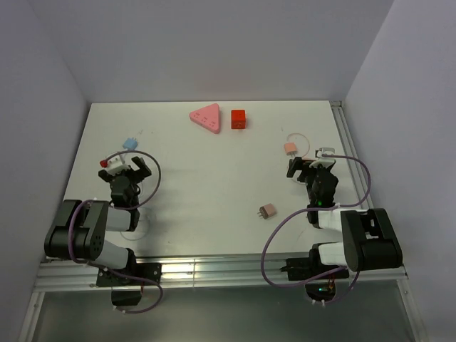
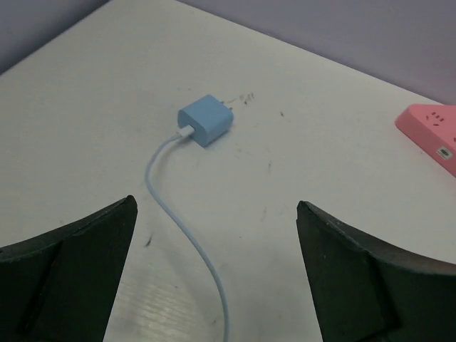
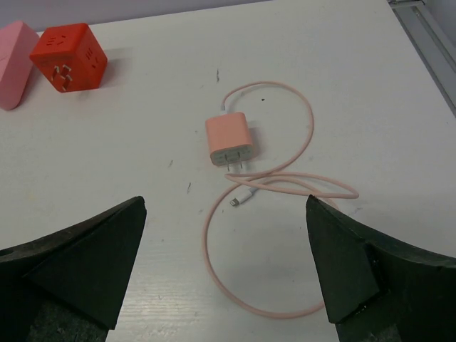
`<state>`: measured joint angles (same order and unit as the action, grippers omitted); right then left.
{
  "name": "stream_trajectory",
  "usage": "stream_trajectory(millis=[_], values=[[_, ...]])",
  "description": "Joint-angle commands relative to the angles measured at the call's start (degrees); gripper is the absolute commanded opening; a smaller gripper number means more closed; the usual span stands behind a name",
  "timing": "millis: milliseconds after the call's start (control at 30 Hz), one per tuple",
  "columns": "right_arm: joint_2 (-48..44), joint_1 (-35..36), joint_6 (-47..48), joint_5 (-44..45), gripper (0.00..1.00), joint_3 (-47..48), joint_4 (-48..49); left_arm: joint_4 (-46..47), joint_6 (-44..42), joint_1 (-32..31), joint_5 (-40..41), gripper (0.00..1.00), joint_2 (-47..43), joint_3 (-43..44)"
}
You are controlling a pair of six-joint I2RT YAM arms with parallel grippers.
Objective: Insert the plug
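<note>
A blue plug (image 2: 206, 120) with a pale blue cable (image 2: 187, 235) lies on the white table; it also shows in the top view (image 1: 130, 144). My left gripper (image 2: 216, 274) is open and empty, just short of it, with the cable running between its fingers. A pink plug (image 3: 229, 140) with a looped pink cable (image 3: 285, 178) lies ahead of my right gripper (image 3: 226, 267), which is open and empty. The pink plug shows in the top view (image 1: 290, 149). A pink triangular socket strip (image 1: 206, 117) and a red socket cube (image 1: 238, 119) sit at the far middle.
A small brownish plug (image 1: 267, 210) lies near the middle front. The red cube (image 3: 68, 58) and an edge of the pink strip (image 3: 14, 44) show at the right wrist view's upper left. The pink strip's corner (image 2: 431, 134) shows at the left wrist view's right. A metal rail (image 1: 353, 153) runs along the table's right edge.
</note>
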<state>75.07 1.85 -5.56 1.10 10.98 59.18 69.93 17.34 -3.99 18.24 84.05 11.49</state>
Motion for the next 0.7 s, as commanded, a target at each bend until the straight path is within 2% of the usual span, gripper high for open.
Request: stream_trajectory(millis=[0, 33, 67, 100, 167, 200, 267, 300, 333, 367, 400, 433, 467, 500, 533, 567, 600, 633, 667], values=[[-0.7, 0.0, 1.6, 1.3, 1.00, 1.7, 4.2, 1.6, -6.7, 0.1, 4.7, 1.00, -2.4, 1.6], [-0.7, 0.0, 1.7, 1.3, 1.00, 1.7, 3.8, -2.0, -7.0, -0.5, 7.5, 0.99, -4.1, 3.0], [-0.8, 0.1, 1.7, 1.3, 1.00, 1.4, 3.9, -13.6, -6.7, -2.0, 10.0, 1.00, -7.6, 5.0], [-0.8, 0.0, 1.6, 1.3, 1.00, 1.7, 3.8, -18.0, -6.4, -2.8, 12.3, 1.00, -8.9, 9.7], [-0.8, 0.0, 1.7, 1.3, 1.00, 1.7, 3.8, -25.1, -1.9, -4.6, 17.8, 1.00, -12.0, 13.5], [-0.7, 0.1, 1.6, 1.3, 1.00, 1.7, 3.8, -32.3, 0.5, -4.7, 17.6, 1.00, -13.1, 17.0], [-0.7, 0.0, 1.6, 1.2, 1.00, 1.7, 3.8, -40.1, 7.3, -4.7, 17.8, 1.00, -15.5, 20.7], [-0.7, 0.0, 1.6, 1.3, 1.00, 1.6, 3.8, -47.5, 11.0, -4.7, 18.8, 1.00, -15.9, 24.2], [-1.0, 0.1, 1.7, 1.7, 1.00, 1.4, 4.3, -52.0, 19.3, -4.7, 20.3, 0.99, -16.2, 26.3], [-1.7, 0.2, 1.9, 2.1, 1.00, 1.7, 3.4, -55.7, 22.2, -4.7, 20.2, 1.00, -16.1, 28.4], [-2.7, 0.3, 1.9, 3.0, 1.00, 2.0, 1.7, -58.0, 22.6, -4.7, 17.3, 0.99, -15.9, 32.2], [-5.0, 1.4, 1.5, 7.3, 1.00, 1.9, 0.1, -58.0, 18.6, -4.6, 13.5, 0.99, -15.2, 33.8], [-6.5, 2.2, 1.0, 10.2, 1.00, 2.4, -2.2, -57.8, 15.1, -4.6, 6.4, 0.99, -13.7, 35.2], [-8.1, 2.7, -0.3, 12.5, 1.00, 5.2, -6.3, -57.9, 11.8, -4.5, -4.7, 0.99, -12.5, 38.3], [-11.1, 2.9, -4.9, 17.0, 1.00, 7.8, -19.1, -57.3, 9.7, -4.5, -9.2, 0.99, -11.1, 39.8], [-12.3, 2.9, -8.0, 19.2, 1.00, 14.4, -26.7, -55.9, 8.8, -4.5, -12.8, 0.99, -8.8, 41.2], [-12.8, 2.9, -11.4, 19.5, 1.00, 18.0, -34.2, -54.4, 7.8, -4.5, -20.3, 1.00, -7.5, 41.6], [-12.6, 2.8, -14.1, 18.7, 1.00, 21.2, -46.4, -51.2, 6.5, -4.5, -22.3, 1.00, -4.4, 42.2], [-12.2, 2.7, -14.7, 16.1, 1.00, 23.9, -49.4, -51.1, 7.0, -4.5, -23.2, 0.99, -2.6, 44.7]])
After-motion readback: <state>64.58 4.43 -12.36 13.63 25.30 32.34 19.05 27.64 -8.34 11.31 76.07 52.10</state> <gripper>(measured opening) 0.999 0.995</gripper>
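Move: The pink socket block lies about 28 cm ahead of the left gripper, 24 cm to its right and 11 cm below; the red adapter is 11 cm farther right of the block, level with it, and the blue plug about 16 cm ahead of the gripper, 3 cm left. The pink plug is some 14 cm ahead of the right gripper, 2 cm left, 11 cm below; the red adapter is 28 cm ahead, 17 cm left. Raise the open left gripper about 16 cm off the table, easing forward some 8 cm; once well up, swing it about 7 cm right, on the pink socket block's side, turning the fingers from left back clockwise some 20 degrees. Late on, start the open right gripper upward too, about 6 cm with a little forward, turning slightly clockwise. Touch nothing. ##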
